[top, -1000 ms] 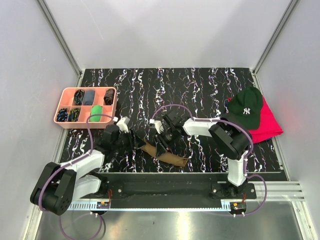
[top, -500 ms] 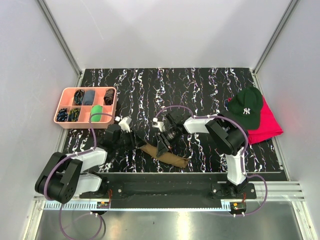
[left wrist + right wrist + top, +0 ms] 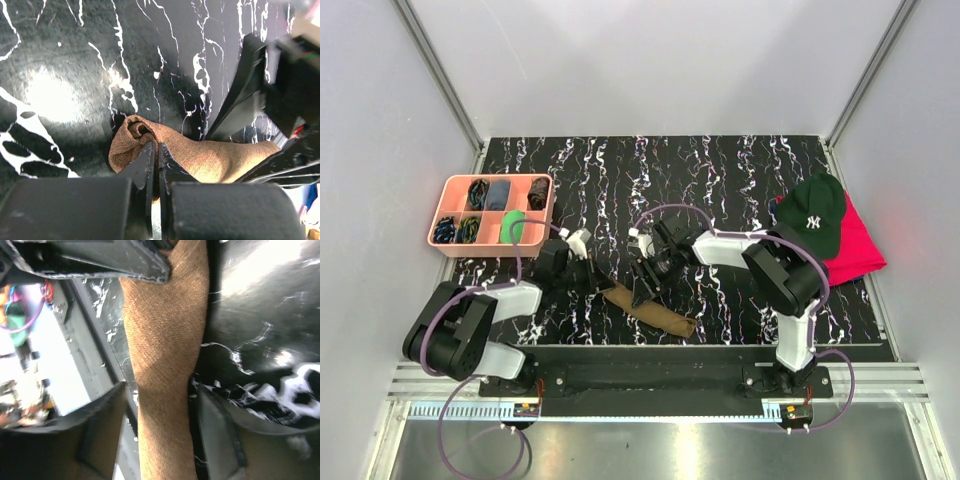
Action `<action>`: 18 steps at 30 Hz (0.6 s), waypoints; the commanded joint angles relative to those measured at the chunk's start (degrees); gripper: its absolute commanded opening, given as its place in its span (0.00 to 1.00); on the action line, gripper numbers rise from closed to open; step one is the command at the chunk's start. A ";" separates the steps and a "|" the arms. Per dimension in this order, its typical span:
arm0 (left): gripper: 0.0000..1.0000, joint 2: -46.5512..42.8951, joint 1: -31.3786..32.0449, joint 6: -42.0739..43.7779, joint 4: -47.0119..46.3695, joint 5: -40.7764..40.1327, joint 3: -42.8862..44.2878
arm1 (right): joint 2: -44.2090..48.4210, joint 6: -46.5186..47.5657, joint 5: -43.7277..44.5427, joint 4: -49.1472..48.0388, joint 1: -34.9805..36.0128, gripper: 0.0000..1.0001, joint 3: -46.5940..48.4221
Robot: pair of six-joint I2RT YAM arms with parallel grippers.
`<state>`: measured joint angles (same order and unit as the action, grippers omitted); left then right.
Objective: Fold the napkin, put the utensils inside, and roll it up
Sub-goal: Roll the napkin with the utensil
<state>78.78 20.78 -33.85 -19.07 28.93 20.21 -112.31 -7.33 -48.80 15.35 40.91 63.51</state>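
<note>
The napkin [image 3: 660, 313] is an olive-brown roll lying slantwise near the table's front edge. My left gripper [image 3: 595, 280] is shut, and its tips [image 3: 156, 149] press against the roll's curled left end [image 3: 135, 132]. I cannot see whether any cloth is pinched between them. My right gripper [image 3: 642, 287] stands open astride the roll [image 3: 165, 340]. One finger [image 3: 102, 430] is on each side of it, with a gap to the cloth. The utensils are hidden.
A pink compartment tray [image 3: 485, 251] with small items sits at the left. A dark green cap [image 3: 812, 222] lies on a red cloth [image 3: 860, 252] at the right. The metal rail at the table's front edge [image 3: 95, 330] runs close beside the roll.
My left gripper has moved right to the roll's end and its jaws have shut. My right gripper's jaws have spread wider around the roll.
</note>
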 commanded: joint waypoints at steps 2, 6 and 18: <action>0.00 2.69 -0.03 2.73 4.83 -0.36 3.43 | 6.48 2.32 20.47 0.91 -0.30 0.73 -2.16; 0.00 4.01 -0.03 3.00 7.20 -0.19 5.28 | 14.81 4.51 29.26 -0.41 1.28 0.79 -4.18; 0.00 9.10 -0.03 2.73 11.25 1.04 10.38 | 18.54 8.65 50.64 0.64 15.52 0.91 -6.82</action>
<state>86.04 20.78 -32.97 -11.27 30.48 28.62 -93.82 -0.58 -6.02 15.79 55.00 57.28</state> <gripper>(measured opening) 0.020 0.901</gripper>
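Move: The right hand's open fingers are already around the napkin roll. The roll's middle lies about 3 cm to its right, 1 cm back and 1 cm lower; the free end is some 12 cm right and 5 cm back, the pinched left end about 6 cm left and 3 cm ahead. From the left hand, already shut on that end, the roll's middle is roughly 9 cm right and 4 cm back. The orange tray stands about 26 cm left and 17 cm ahead of the left hand. The left fingers keep their pinch on the napkin roll's left end, easing about 1 cm forward and right and a little down. The right hand comes off the roll, opening wider: it sweeps some 5 cm forward and to the right, lifting, then swings back and left to hover about 3 cm higher over the roll. Its wrist turns some 40 degrees meanwhile, the fingertips swinging forward and more steeply down. ##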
